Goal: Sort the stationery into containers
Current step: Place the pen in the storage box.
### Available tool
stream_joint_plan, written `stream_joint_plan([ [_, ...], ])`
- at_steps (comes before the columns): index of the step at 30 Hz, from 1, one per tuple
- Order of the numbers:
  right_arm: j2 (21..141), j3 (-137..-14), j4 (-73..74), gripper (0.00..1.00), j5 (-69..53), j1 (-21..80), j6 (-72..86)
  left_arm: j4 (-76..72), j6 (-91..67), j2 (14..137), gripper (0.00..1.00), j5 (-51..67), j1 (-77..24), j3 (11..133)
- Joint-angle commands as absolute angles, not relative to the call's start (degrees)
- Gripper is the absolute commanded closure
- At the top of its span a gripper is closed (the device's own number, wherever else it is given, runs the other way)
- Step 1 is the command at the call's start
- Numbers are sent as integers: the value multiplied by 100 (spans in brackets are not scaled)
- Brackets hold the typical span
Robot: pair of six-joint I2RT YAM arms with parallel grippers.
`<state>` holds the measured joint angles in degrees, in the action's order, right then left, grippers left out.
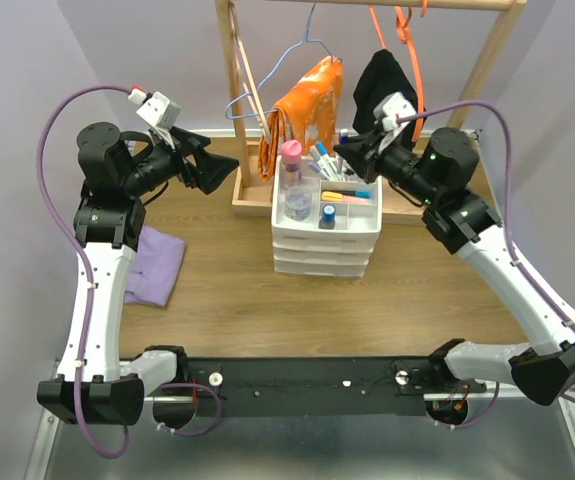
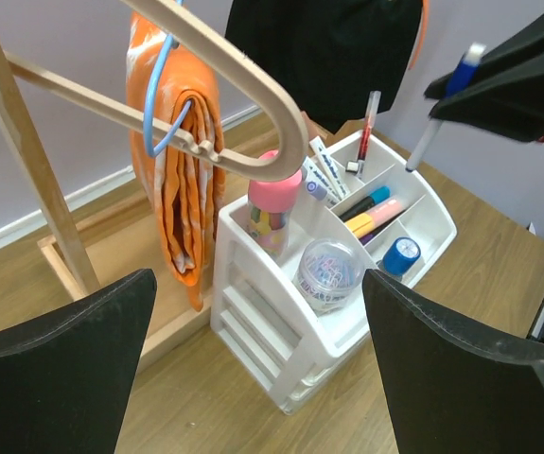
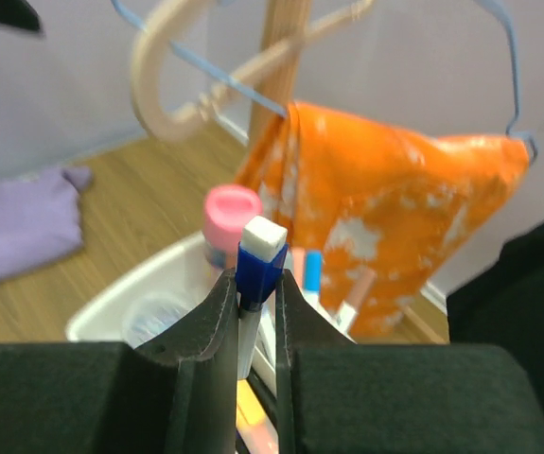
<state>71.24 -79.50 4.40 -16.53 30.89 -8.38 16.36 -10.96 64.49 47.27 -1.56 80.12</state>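
Observation:
The white divided tray (image 1: 278,222) tops a small drawer unit at the table's middle back. In it stand a pink-capped bottle (image 2: 274,194), a clear jar of paper clips (image 2: 329,272) and a blue-capped bottle (image 2: 402,256). Several pens (image 2: 324,175) and coloured markers (image 2: 376,210) lie in its compartments. My right gripper (image 3: 254,284) is shut on a white marker with a blue cap (image 3: 259,257), held above the tray's back right. My left gripper (image 1: 217,172) hangs left of the tray, open and holding nothing.
A wooden clothes rack stands behind the tray, its base (image 1: 252,195) touching the drawer unit. An orange cloth (image 1: 307,110) and a black garment (image 1: 382,85) hang from it. A wooden hanger (image 2: 243,85) juts over the tray. A purple cloth (image 1: 155,265) lies at the left.

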Motion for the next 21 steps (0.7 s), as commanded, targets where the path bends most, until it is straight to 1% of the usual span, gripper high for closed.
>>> stream_joint_plan([
  [1,6970,-7262,378,99,-1099,3015,-1739,1898,-879,6372,1,4544,-123,7919],
  [6,6899,-6900,89,99,-1020,2944,-2048,1995,-835,6320,1,4518,-123,7849],
  [21,7347,-6847,79,99,-1063,2364,-2030,2022,-888,6231,1,4465,-123,7638],
])
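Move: The right hand holds the pen; the storage box's far-right compartment lies about 6 cm ahead, 6 cm to its right and 20 cm below. The white markers stand some 5 cm ahead and 2 cm left, the pink-lidded bottle 3 cm ahead and 10 cm left, the blue-capped bottle 5 cm back and 2 cm left, all roughly 16 cm down. From the left hand the compartment is about 12 cm ahead, 29 cm right and 20 cm below. Right hand sinks 8 cm with the pen, then goes right-forward towards the box's far-right compartment; left lowers slightly. ##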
